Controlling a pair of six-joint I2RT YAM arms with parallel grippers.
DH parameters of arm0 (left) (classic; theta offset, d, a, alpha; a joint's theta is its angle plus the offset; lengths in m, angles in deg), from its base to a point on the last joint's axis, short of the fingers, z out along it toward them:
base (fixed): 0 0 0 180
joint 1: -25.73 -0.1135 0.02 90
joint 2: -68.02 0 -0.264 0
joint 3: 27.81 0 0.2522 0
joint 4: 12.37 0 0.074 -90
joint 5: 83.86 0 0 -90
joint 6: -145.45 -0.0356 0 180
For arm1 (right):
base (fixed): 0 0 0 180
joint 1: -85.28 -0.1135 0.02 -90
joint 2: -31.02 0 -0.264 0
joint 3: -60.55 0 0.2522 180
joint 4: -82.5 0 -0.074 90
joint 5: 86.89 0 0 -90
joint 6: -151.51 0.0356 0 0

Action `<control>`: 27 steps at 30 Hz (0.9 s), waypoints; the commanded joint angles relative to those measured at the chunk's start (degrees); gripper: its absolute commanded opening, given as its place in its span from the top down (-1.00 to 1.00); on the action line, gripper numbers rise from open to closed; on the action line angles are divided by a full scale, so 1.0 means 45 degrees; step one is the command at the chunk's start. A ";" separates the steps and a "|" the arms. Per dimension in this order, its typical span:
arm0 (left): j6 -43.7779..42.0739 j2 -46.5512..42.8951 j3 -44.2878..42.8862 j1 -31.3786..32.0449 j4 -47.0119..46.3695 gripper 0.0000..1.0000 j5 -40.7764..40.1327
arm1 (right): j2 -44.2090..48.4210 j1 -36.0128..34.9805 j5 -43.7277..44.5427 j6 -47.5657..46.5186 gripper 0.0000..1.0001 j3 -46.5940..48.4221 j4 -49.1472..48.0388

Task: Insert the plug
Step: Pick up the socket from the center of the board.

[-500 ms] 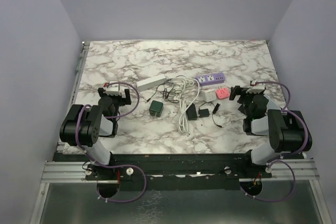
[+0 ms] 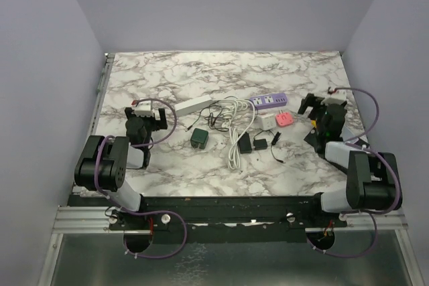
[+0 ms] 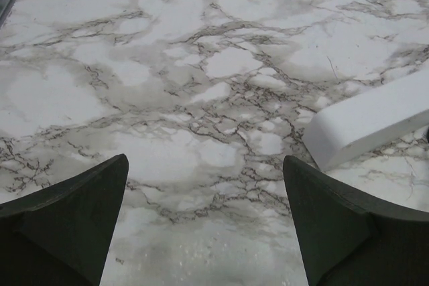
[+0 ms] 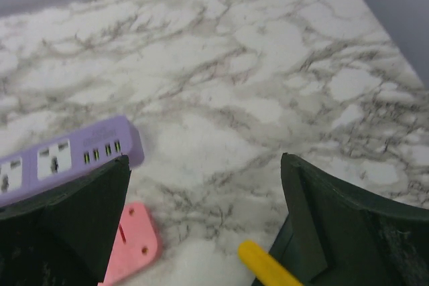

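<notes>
In the middle of the marble table lie a purple power strip (image 2: 269,100) (image 4: 64,159), a white power strip (image 2: 194,105) (image 3: 372,122), a pink adapter (image 2: 284,119) (image 4: 134,246), a white adapter (image 2: 267,120), a green cube charger (image 2: 199,138), two black plugs (image 2: 245,143) and a tangled white cable (image 2: 234,128). My left gripper (image 2: 146,115) (image 3: 204,162) stands open over bare marble, left of the white strip's end. Just right of the pink adapter and the purple strip, my right gripper (image 2: 320,106) (image 4: 206,159) is also open. Neither holds anything.
A yellow piece (image 4: 268,266) shows at the bottom of the right wrist view, beside the right finger. Purple-grey walls enclose the table (image 2: 167,75) on three sides. Thin black leads (image 2: 276,152) trail from the plugs.
The right gripper has lifted and moved farther back and slightly right. The left gripper has barely moved. The objects have not moved.
</notes>
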 commanded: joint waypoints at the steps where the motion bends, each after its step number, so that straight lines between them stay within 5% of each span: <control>1: 0.0269 -0.1079 -0.2475 -0.0111 0.4716 -0.98 0.0046 | 0.0962 0.0061 0.1222 0.1438 -1.00 0.3611 0.7194; 4: 0.0251 -0.1508 -0.3813 -0.0112 0.7305 -0.98 0.1066 | 0.0932 0.0151 0.0703 0.4548 -1.00 0.4733 0.8969; 6: 0.0256 -0.1846 -0.4294 -0.0111 0.8383 -0.98 0.2146 | 0.1226 0.0453 -0.1540 0.5946 -1.00 0.4538 0.8388; 9: 0.0343 -0.2232 -0.4740 -0.0078 0.9036 -0.98 0.3775 | 0.1420 0.0410 -0.3434 0.5693 -1.00 0.4387 0.7888; 14: -0.1627 -0.1382 -0.6926 0.0789 1.2267 -0.98 0.4697 | 0.2104 -0.0573 -0.1993 0.4298 -1.00 0.4567 0.9696; 27: -0.5788 0.1947 -1.0657 0.1568 1.6630 -0.98 0.5529 | 0.3519 -0.3271 -0.0843 0.3224 -1.00 0.5512 1.2221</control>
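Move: The white strip's middle is about 15 cm to the left hand's right, 9 cm ahead and 7 cm lower; the green box is roughly 16 cm right and 6 cm back, about 6 cm lower. From the right hand, the white cube socket lies some 18 cm left, level fore-and-aft, 8 cm down. The purple socket strip is 18 cm left and 7 cm ahead, the pink plug 12 cm left and 1 cm ahead, both about 9 cm down. Heading for the white strip, the left hand lifts about 7 cm and reaches forward, then swings right, yawing some 30 degrees clockwise and tipping down as it starts to sink over the strip's near end. The right hand rises and pushes forward first, then sweeps about 11 cm left towards the white cube socket, easing back and rolling its left side up. Both grippers stay wide open, touching nothing. ##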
